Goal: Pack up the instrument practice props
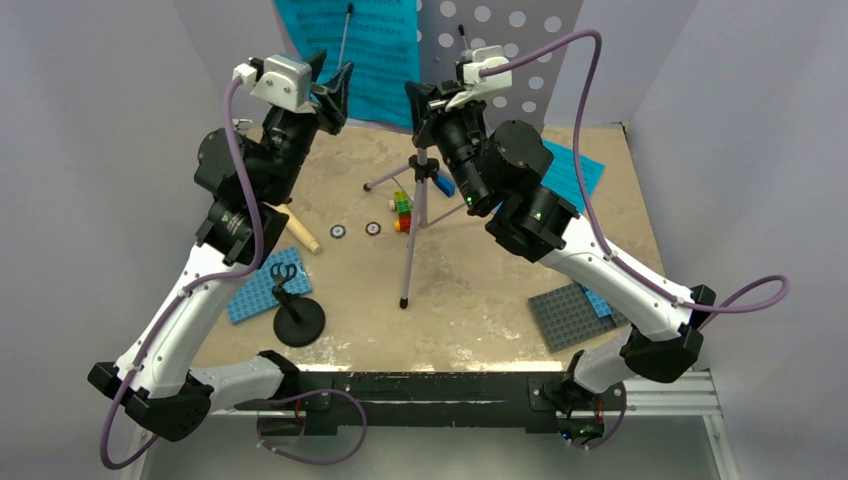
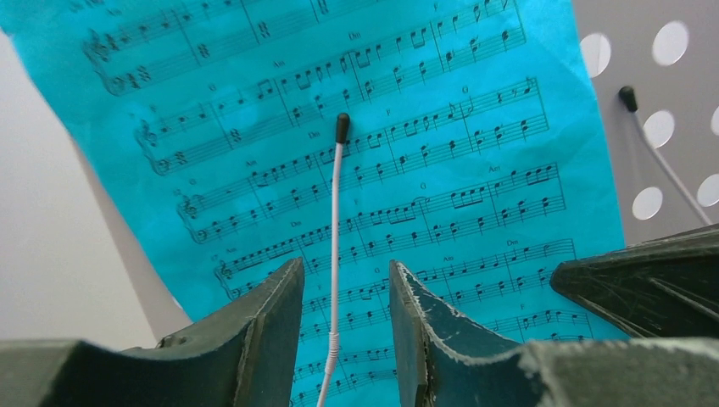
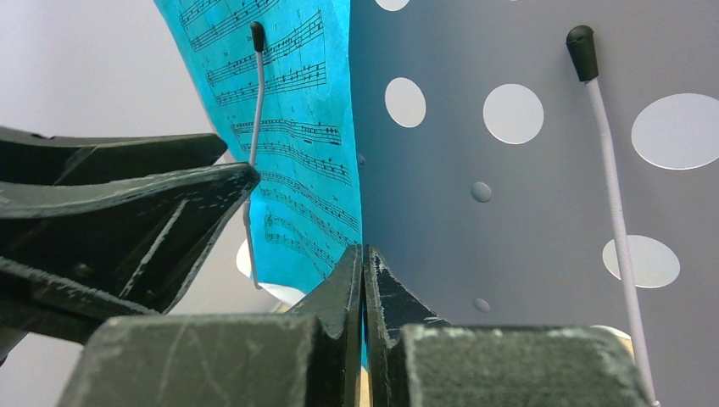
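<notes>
The lavender hole-punched music stand (image 1: 500, 50) stands on its silver tripod (image 1: 418, 220) at the back, with a teal sheet-music page (image 2: 424, 153) against its face. My right gripper (image 3: 363, 250) is shut on that page's lower right edge (image 3: 305, 127); a teal sliver shows between the pads. To its left, my left gripper (image 2: 345, 264) is open. The stand's white page-holder wire (image 2: 337, 212) runs between its fingers, touching neither. A second teal page (image 1: 575, 170) lies on the table at the right. The cream cone microphone (image 1: 300, 235) and the black mic stand (image 1: 297, 320) sit at the left.
A blue baseplate (image 1: 262, 285) lies beside the mic stand and a grey baseplate (image 1: 578, 315) at the front right. Small coloured bricks (image 1: 402, 208) sit by the tripod's legs. A second holder wire (image 3: 610, 203) crosses the stand's bare right half. Grey walls enclose the table.
</notes>
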You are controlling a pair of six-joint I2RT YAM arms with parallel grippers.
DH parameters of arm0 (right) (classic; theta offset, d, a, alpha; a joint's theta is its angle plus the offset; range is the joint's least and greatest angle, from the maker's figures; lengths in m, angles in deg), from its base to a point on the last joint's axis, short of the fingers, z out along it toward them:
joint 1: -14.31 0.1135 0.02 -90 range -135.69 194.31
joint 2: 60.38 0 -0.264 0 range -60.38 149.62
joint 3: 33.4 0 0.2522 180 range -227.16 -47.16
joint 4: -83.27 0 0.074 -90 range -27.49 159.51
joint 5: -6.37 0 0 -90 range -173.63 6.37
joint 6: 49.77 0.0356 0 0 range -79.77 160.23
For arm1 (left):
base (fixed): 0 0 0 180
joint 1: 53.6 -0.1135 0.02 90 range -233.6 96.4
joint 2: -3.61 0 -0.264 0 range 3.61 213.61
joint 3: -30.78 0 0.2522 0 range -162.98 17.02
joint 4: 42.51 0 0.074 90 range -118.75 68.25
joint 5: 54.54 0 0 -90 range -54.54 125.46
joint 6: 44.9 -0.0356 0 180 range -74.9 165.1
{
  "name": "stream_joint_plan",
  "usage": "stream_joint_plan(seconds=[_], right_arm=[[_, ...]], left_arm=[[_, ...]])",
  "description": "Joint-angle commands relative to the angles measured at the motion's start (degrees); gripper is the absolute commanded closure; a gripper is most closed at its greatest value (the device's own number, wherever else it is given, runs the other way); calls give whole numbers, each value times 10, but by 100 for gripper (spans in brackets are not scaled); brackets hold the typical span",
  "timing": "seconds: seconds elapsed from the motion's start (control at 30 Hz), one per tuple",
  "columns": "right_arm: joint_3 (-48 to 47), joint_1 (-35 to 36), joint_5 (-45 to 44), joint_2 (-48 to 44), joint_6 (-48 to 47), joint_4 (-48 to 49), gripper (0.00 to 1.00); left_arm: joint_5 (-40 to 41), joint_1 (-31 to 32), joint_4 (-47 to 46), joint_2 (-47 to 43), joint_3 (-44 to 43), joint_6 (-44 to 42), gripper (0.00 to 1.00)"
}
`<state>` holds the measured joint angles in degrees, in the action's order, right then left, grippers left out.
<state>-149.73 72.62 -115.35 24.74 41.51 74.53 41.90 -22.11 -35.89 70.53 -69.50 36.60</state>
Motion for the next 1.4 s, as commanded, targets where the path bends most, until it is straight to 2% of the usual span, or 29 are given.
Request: stream_joint_plan(seconds=[0.0,0.1,0.23,0.57,0.67,0.8,0.83,1.07,1.37], right_arm=[[-17,-2,8,-2,-9,10,100],[-18,-2,10,-1,-9,9,100],[-18,-2,12,-2,-9,7,100],[-15,-2,17,-5,-9,8,100],[-14,-2,18,-6,-9,8,100],[-14,-2,19,-6,-9,8,100],[-13,-2,19,-7,-9,9,100],[-10,-2,18,-10,-9,12,100],[-12,-2,12,-12,-8,11,100]], left_arm=[[3,-3,94,25,-75,10,53],[7,-3,109,37,-90,14,54],[22,-3,118,51,-104,13,60],[38,-5,104,60,-92,-2,66],[39,-5,94,57,-86,-3,75],[38,-5,81,48,-75,-2,98],[38,-5,70,44,-69,-2,100],[19,-5,-69,-21,40,-2,100],[11,-5,-71,-43,55,1,100]])
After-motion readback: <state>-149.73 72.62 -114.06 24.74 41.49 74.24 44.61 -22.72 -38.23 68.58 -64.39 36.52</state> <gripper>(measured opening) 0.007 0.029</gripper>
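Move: The thin left page-holder rod on the music stand rises in front of the left hand's open fingers, its middle about 4 cm ahead, 1 cm to the right and level with them. The blue music sheet lies just behind it, its middle roughly 6 cm ahead, 1 cm right and 3 cm up; the right page-holder rod stands some 18 cm to the right and 5 cm ahead, level. From the right hand the left rod is about 10 cm left, 5 cm ahead. The left hand, fingers half open, slides forward about 3 cm and sinks a couple of centimetres around the left page-holder rod, tipping down some 10 degrees, then shuts its fingers and pinches the rod below its black tip. Holding it, the left hand draws back about 2.5 cm towards the robot and a little over 1 cm left, levelling the tilt out again, while the right hand stays put with its closed fingers on the sheet's right edge. ##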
